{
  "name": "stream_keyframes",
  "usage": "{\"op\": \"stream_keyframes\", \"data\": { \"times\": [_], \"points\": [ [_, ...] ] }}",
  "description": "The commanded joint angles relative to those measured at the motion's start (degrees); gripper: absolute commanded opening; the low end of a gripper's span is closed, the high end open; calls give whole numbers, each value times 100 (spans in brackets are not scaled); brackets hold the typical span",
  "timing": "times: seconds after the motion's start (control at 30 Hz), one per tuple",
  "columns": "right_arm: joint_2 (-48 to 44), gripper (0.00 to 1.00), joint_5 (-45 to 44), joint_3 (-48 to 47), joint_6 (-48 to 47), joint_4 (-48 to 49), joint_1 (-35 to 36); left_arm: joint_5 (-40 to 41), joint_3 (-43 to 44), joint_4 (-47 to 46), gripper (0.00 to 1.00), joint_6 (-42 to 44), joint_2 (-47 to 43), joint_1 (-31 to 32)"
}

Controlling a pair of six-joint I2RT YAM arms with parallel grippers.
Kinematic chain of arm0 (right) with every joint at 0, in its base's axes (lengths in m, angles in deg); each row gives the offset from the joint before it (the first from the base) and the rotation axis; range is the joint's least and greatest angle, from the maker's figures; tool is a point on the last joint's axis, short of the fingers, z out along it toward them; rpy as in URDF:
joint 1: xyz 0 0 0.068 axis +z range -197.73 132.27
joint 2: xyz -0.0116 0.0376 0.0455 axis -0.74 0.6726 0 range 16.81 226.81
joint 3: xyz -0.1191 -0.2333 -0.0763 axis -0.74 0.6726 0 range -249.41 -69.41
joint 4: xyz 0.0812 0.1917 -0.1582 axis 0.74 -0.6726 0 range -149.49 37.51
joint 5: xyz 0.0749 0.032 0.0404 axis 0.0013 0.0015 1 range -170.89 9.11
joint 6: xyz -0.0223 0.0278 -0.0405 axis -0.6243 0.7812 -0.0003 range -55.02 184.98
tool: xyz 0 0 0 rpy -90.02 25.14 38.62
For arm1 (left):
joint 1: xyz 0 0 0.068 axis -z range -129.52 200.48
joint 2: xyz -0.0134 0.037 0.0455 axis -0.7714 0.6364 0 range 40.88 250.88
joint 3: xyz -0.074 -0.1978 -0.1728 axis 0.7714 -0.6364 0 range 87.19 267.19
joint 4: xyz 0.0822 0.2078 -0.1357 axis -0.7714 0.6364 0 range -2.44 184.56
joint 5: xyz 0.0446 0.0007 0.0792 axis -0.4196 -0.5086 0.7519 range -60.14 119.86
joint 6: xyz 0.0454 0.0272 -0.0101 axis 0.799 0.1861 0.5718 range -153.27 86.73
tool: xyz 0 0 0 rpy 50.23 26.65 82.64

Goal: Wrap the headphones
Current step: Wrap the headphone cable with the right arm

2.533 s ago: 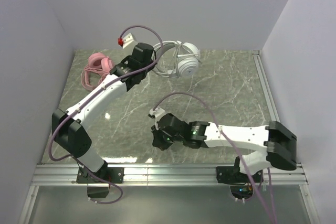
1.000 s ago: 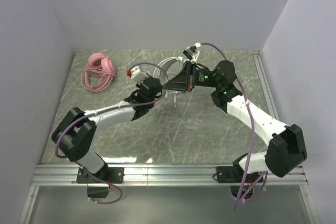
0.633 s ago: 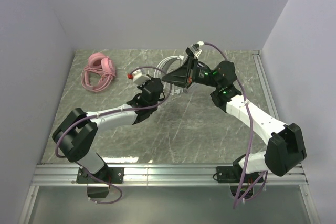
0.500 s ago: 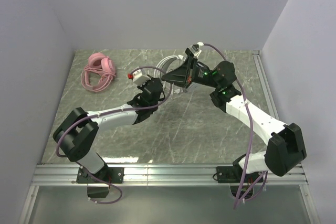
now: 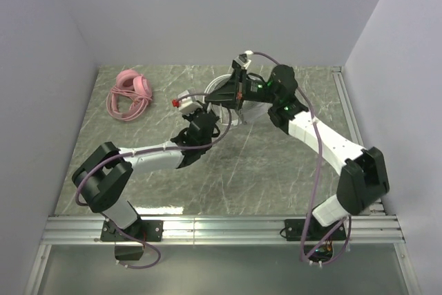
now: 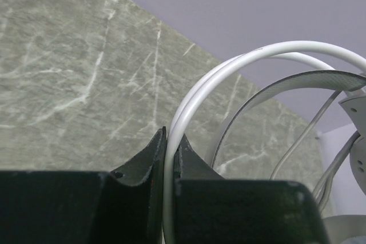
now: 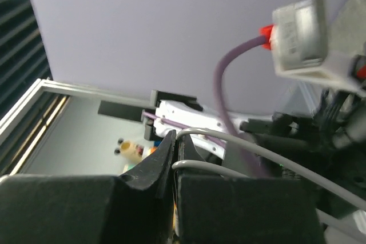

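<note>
The white headphones (image 5: pixel 221 86) stand at the back middle of the table, mostly hidden behind both grippers. My left gripper (image 5: pixel 209 108) is shut on their white headband tube (image 6: pixel 170 141), which arcs up and to the right (image 6: pixel 257 54) above a grey inner band (image 6: pixel 286 82). An earcup (image 6: pixel 357 167) shows at the right edge. My right gripper (image 5: pixel 218 98) reaches in from the right, shut on a thin grey cable (image 7: pixel 240 141) that loops out of its jaws (image 7: pixel 174 141). The pink headphones (image 5: pixel 128 94) lie at the back left with their cable coiled on them.
The marble tabletop (image 5: pixel 276 164) is walled at the back and both sides. A metal rail (image 5: pixel 221 226) runs along the near edge by the arm bases. My left wrist's purple lead and white connector (image 7: pixel 300 35) hang close to the right gripper.
The right gripper has swung left and farther back over the white headphones, carrying the cable. The left gripper has shifted slightly nearer, still holding the headband. The pink headphones have not moved.
</note>
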Motion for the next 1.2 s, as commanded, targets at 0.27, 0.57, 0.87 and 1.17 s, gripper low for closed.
{"op": "stream_keyframes", "data": {
  "times": [0.27,0.57,0.87,1.17],
  "points": [
    [670,0,1047,-2446,-3259,-4276,-827,204,-1063,-1122,0,1448,-750,172],
    [354,1,92,-82,581,223,-996,415,-1512,-1702,0,1536,-839,233],
    [354,4,-956,103,1584,489,-1005,486,-1530,-1738,0,1589,-654,391],
    [398,1,-2133,59,1277,-1284,-1022,600,-1837,-1782,0,1493,-593,540]
  ]
}}
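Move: The right hand, cable pinched in its fingertips, works towards the white headphones, whose middle lies roughly 17 cm ahead, 9 cm to its right and 19 cm below; their right-hand ear cup is about 5 cm farther right of that middle. The left hand still grips the headband's left side; from this hand the headphones' middle is some 3 cm ahead, 7 cm to the right and nearly level. Still pinching the cable, the right hand carries it forward about 11 cm, dipping some 7 cm on the way and easing right, in over the held white headphones. Its wrist rolls about 30 degrees and the left-pointing fingers swing clockwise towards forward. The left hand keeps its grip on the headband and draws it about 5 cm back and 4 cm left, a little down, tilting its left side up. ##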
